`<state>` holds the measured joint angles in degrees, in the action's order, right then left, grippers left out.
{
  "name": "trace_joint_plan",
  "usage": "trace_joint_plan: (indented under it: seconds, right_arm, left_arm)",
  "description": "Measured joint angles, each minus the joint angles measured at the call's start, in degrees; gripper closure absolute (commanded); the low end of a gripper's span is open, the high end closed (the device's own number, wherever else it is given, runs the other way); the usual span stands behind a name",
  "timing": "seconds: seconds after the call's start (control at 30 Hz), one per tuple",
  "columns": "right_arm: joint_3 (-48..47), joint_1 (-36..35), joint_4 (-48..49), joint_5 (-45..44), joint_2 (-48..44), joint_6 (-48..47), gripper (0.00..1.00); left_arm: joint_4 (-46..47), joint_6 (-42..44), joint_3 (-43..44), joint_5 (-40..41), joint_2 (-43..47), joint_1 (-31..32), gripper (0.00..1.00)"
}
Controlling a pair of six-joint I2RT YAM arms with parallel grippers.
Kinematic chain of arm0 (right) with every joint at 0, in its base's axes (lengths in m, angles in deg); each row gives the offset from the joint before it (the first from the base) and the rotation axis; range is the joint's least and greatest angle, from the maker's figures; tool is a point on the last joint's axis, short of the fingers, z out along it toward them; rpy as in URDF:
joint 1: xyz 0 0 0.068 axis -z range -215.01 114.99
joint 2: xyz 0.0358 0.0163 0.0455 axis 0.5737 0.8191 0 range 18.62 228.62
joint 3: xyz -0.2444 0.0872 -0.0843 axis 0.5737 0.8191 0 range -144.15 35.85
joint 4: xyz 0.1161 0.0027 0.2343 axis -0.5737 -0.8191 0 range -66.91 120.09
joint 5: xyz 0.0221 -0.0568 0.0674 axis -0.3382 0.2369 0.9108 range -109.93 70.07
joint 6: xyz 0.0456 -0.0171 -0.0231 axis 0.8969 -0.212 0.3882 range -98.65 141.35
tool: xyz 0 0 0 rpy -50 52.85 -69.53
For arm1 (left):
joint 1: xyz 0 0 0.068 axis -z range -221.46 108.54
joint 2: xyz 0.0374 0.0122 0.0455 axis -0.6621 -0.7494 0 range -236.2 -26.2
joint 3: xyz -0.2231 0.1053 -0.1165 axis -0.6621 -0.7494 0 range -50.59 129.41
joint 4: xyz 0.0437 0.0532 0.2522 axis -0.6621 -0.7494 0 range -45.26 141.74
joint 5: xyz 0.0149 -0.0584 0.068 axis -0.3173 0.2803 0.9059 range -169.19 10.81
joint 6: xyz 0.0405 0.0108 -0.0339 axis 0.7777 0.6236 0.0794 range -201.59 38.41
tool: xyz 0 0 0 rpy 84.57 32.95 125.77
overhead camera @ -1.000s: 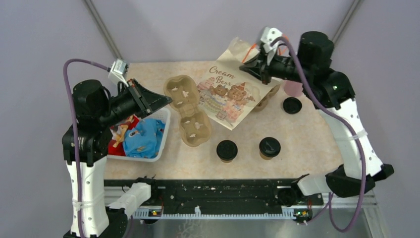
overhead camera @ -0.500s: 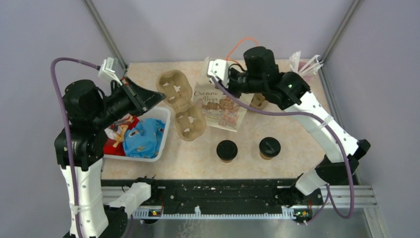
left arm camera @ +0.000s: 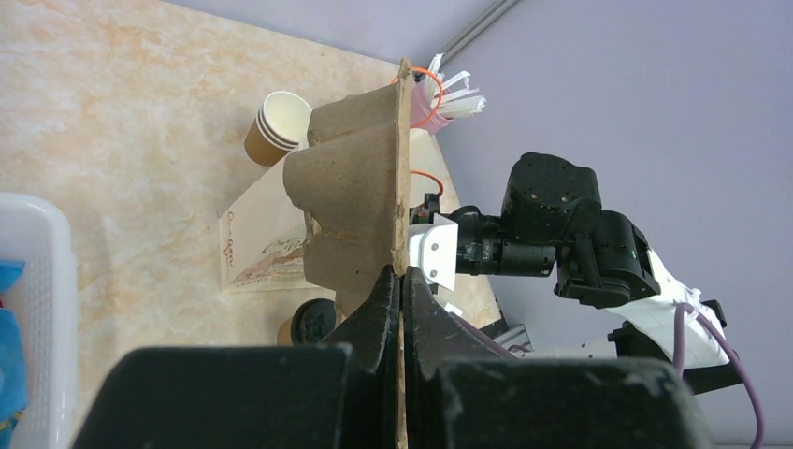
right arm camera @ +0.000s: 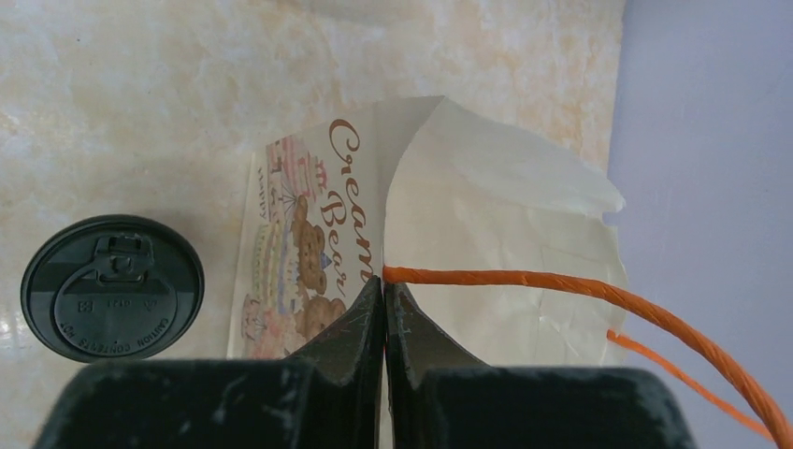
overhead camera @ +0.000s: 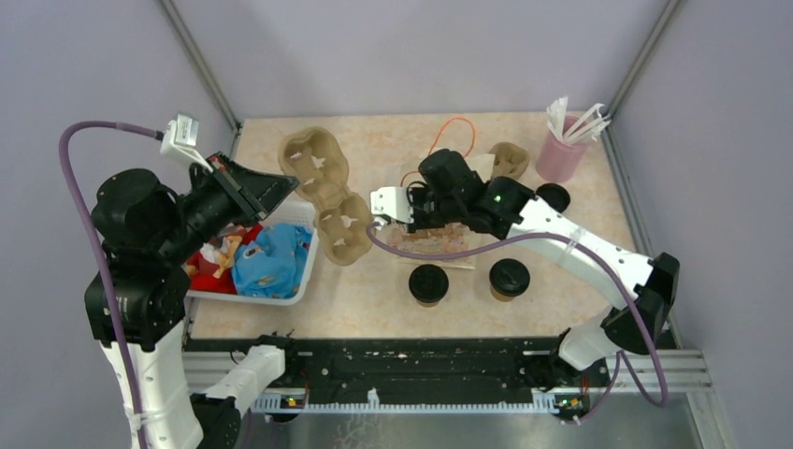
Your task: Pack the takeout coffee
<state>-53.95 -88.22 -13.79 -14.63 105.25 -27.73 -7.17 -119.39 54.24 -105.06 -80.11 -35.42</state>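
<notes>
Two takeout coffee cups with black lids stand near the front, one (overhead camera: 428, 283) left of the other (overhead camera: 510, 279). The left one also shows in the right wrist view, lidded cup (right arm camera: 112, 288). My right gripper (overhead camera: 416, 223) (right arm camera: 384, 285) is shut on the edge of a printed paper bag (overhead camera: 438, 239) (right arm camera: 486, 224) with orange handles (right arm camera: 561, 285), just behind those cups. My left gripper (overhead camera: 285, 182) (left arm camera: 400, 281) is shut on the rim of the brown pulp cup carrier (overhead camera: 323, 192) (left arm camera: 360, 187), which hangs tilted above the table's left middle.
A white basket (overhead camera: 309, 253) of colourful packets sits at the front left. At the back right are a pink cup of white sticks (overhead camera: 561, 154), a second brown pulp cup carrier and a loose black lid (overhead camera: 554, 195).
My right arm swung from the back right to the table's middle, bringing the bag down just behind the lidded cups. My left arm drew back and left, the carrier following.
</notes>
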Motion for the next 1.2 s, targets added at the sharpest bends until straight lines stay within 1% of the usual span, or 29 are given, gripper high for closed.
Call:
trace_joint_plan:
  seconds: [0.1, 0.13, 0.17, 0.2, 0.27, 0.33, 0.43, 0.53, 0.57, 0.6, 0.73, 0.8, 0.9, 1.1, 1.17, 1.2]
  right_arm:
    - [3.48, -0.59, 2.86, -1.11, -2.32, 0.37, 0.92]
    - [4.39, -0.66, 3.43, -1.27, -3.19, 0.59, 0.88]
    - [5.57, -0.68, 4.33, -1.42, -4.31, 0.76, 0.80]
    - [6.62, -0.70, 5.01, -1.62, -5.27, 1.01, 0.75]
    - [8.00, -0.94, 5.62, -2.40, -6.91, 1.55, 0.69]
    - [8.09, -1.44, 5.79, -3.23, -7.74, 2.32, 0.58]
    - [8.09, -2.73, 5.92, -5.31, -8.74, 3.96, 0.37]
    - [8.09, -4.96, 5.62, -7.87, -10.21, 6.25, 0.24]
    - [8.07, -5.92, 5.25, -8.48, -10.88, 7.30, 0.09]
    - [8.00, -6.84, 4.72, -8.92, -11.61, 8.72, 0.02]
    - [6.51, -10.14, 1.20, -9.66, -14.45, 16.24, 0.01]
    - [5.99, -11.19, -0.94, -9.46, -16.59, 21.84, 0.01]
    - [5.99, -11.58, -3.82, -7.91, -19.87, 29.07, 0.01]
    - [5.99, -11.63, -9.20, -0.07, -24.92, 44.76, 0.01]
    - [5.29, -11.67, -11.74, 0.17, -25.94, 51.08, 0.01]
    - [4.17, -11.67, -13.07, -1.11, -26.14, 54.47, 0.01]
  left_arm:
    - [-0.33, 0.04, -0.13, -0.17, 0.04, 0.00, 1.00]
    - [-0.31, 0.04, -0.28, -0.24, 0.07, 0.00, 1.00]
    - [-0.33, 0.04, -0.50, -0.28, 0.09, 0.00, 1.00]
    - [-0.33, 0.04, -0.81, -0.42, 0.11, 0.00, 1.00]
    - [-0.33, 0.02, -1.33, -0.70, 0.11, 0.00, 1.00]
    - [-0.31, 0.00, -1.86, -1.22, 0.11, 0.00, 1.00]
    - [-0.28, -0.11, -2.91, -1.97, 0.31, 0.00, 1.00]
    - [-0.31, -0.37, -4.00, -2.80, 0.57, 0.00, 1.00]
    - [-0.31, -0.42, -4.20, -3.10, 0.57, 0.00, 1.00]
    - [-0.28, -0.46, -4.31, -3.34, 0.57, 0.00, 1.00]
    - [-0.24, -0.55, -5.27, -4.35, 0.96, 0.00, 1.00]
    - [-0.04, -0.59, -5.99, -4.87, 1.33, 0.00, 1.00]
    - [0.33, -0.59, -7.19, -5.81, 1.70, 0.00, 1.00]
    - [2.58, -0.50, -9.66, -9.05, 0.83, 0.00, 1.00]
    - [4.00, 0.09, -9.70, -11.13, -0.09, 0.00, 1.00]
    - [4.81, 0.50, -9.73, -12.41, -0.57, 0.00, 1.00]
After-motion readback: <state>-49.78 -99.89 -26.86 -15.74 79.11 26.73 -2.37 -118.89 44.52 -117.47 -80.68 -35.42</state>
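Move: The paper bag stands just in front of the right hand, which still has its orange handle pinched: the bag's middle is about 6 cm ahead, 2 cm left and 13 cm down. The left lidded coffee is some 8 cm back, 4 cm left and 19 cm below, the right lidded coffee about 7 cm back, 15 cm right and as low. From the left hand, holding the cup carrier, the bag lies roughly 15 cm ahead, 22 cm right and 36 cm below. Backing off from the bag, the right hand opens its fingers wide and lets go of the orange handle, drawing back about 16 cm while rising and drifting right some 7 cm each; it rolls roughly 50 degrees clockwise seen from behind the hand, fingers still pointing left and down. The left hand keeps the cup carrier pinched and lowers it, easing right towards the bag and turning slightly clockwise. ##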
